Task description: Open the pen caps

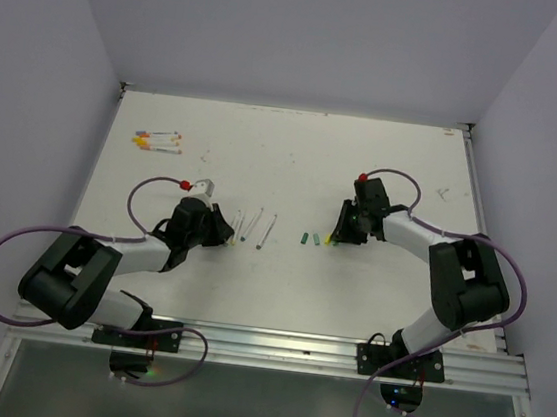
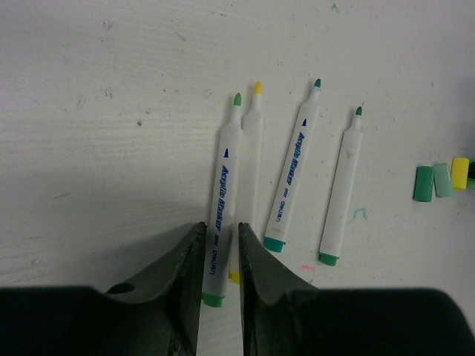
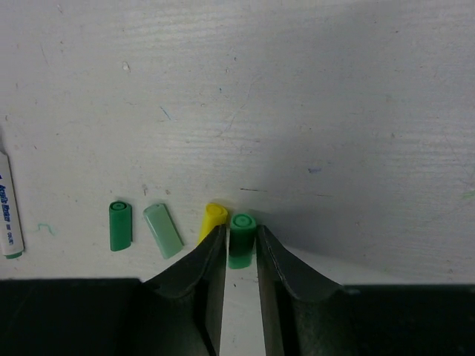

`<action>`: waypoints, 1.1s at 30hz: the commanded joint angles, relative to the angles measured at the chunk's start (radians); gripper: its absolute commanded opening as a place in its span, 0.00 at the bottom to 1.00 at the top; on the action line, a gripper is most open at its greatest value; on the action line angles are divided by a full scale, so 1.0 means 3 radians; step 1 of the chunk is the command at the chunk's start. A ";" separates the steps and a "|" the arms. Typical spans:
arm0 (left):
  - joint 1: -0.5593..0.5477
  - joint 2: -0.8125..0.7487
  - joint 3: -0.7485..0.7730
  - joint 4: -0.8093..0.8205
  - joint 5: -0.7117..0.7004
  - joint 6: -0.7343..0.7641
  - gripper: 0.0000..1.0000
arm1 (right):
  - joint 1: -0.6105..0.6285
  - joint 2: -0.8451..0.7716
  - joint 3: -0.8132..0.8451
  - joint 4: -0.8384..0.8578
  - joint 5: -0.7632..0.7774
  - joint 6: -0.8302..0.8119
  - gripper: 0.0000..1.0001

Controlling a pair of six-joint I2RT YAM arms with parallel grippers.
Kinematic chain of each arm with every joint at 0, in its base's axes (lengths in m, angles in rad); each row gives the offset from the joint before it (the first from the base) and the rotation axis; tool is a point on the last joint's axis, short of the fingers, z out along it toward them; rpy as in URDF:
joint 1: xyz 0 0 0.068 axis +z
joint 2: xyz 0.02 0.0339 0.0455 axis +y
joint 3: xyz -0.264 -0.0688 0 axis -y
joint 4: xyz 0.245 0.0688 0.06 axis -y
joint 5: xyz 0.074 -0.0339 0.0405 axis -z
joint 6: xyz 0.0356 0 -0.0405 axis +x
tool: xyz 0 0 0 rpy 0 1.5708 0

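Note:
Several uncapped white pens (image 1: pixel 256 226) lie side by side in front of my left gripper (image 1: pixel 225 233). In the left wrist view its fingers are slightly open around the back end of the leftmost, green-tipped pen (image 2: pixel 225 163), which lies on the table with a yellow-tipped pen right against its right side. A row of loose pen caps (image 1: pixel 310 239) lies by my right gripper (image 1: pixel 336 237). In the right wrist view a green cap (image 3: pixel 241 237) lies between its slightly open fingers, next to a yellow cap (image 3: pixel 213 217), a pale green cap (image 3: pixel 162 230) and a dark green cap (image 3: pixel 119 225).
Three capped pens (image 1: pixel 157 140) with coloured ends lie at the back left of the white table (image 1: pixel 294 160). A small pale object (image 1: pixel 204 187) sits just behind my left wrist. Walls close in the table on the left, the back and the right.

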 commanded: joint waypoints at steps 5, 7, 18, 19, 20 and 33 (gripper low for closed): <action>0.0017 -0.0007 -0.0083 0.0102 0.0021 -0.0047 0.30 | -0.0010 -0.0008 -0.0055 0.0130 -0.0060 0.0001 0.33; 0.0017 -0.0078 -0.0083 0.0062 0.0005 -0.0047 0.31 | -0.0010 -0.0013 -0.0055 0.0130 -0.0065 0.0001 0.33; 0.0023 -0.0661 0.0162 -0.0587 -0.0276 -0.0118 0.64 | -0.0010 -0.0396 -0.0152 0.0207 -0.0157 -0.0080 0.39; 0.0023 -0.0707 0.0178 -0.0629 -0.0301 -0.0129 0.66 | -0.0010 -0.0472 -0.0147 0.0181 -0.0147 -0.0091 0.41; 0.0023 -0.0794 0.0203 -0.0685 -0.0383 -0.0144 0.74 | -0.0010 -0.0503 -0.0106 0.0110 -0.0127 -0.0111 0.43; 0.0217 -0.0315 0.1449 -0.1931 -0.1661 -0.0424 1.00 | 0.0001 -0.0862 0.0175 -0.0253 -0.0213 -0.0168 0.67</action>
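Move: The uncapped green-tipped pen I have just put down lies between my left fingertips, its middle about 2 cm ahead and a little lower. From that hand, the yellow-tipped pen is 2 cm right and 2 cm ahead, and the next green-tipped pen 5 cm right and 4 cm ahead. My right fingertips straddle its green cap, right at the hand point and about 1 cm down. Level with that cap, the yellow cap is 2 cm left and the pale green cap 5 cm left. With both grippers already part-open, I widen them further around pen and cap, hardly shifting at first. Then I lift clear: my left hand goes up about 10 cm, then also swings forward and left away from the pens, turning some 20 degrees counter-clockwise and opening fully. My right hand rises nearly straight up off the caps by about 8 cm, opening to around two-thirds, its fingers tilting up roughly 10 degrees. ##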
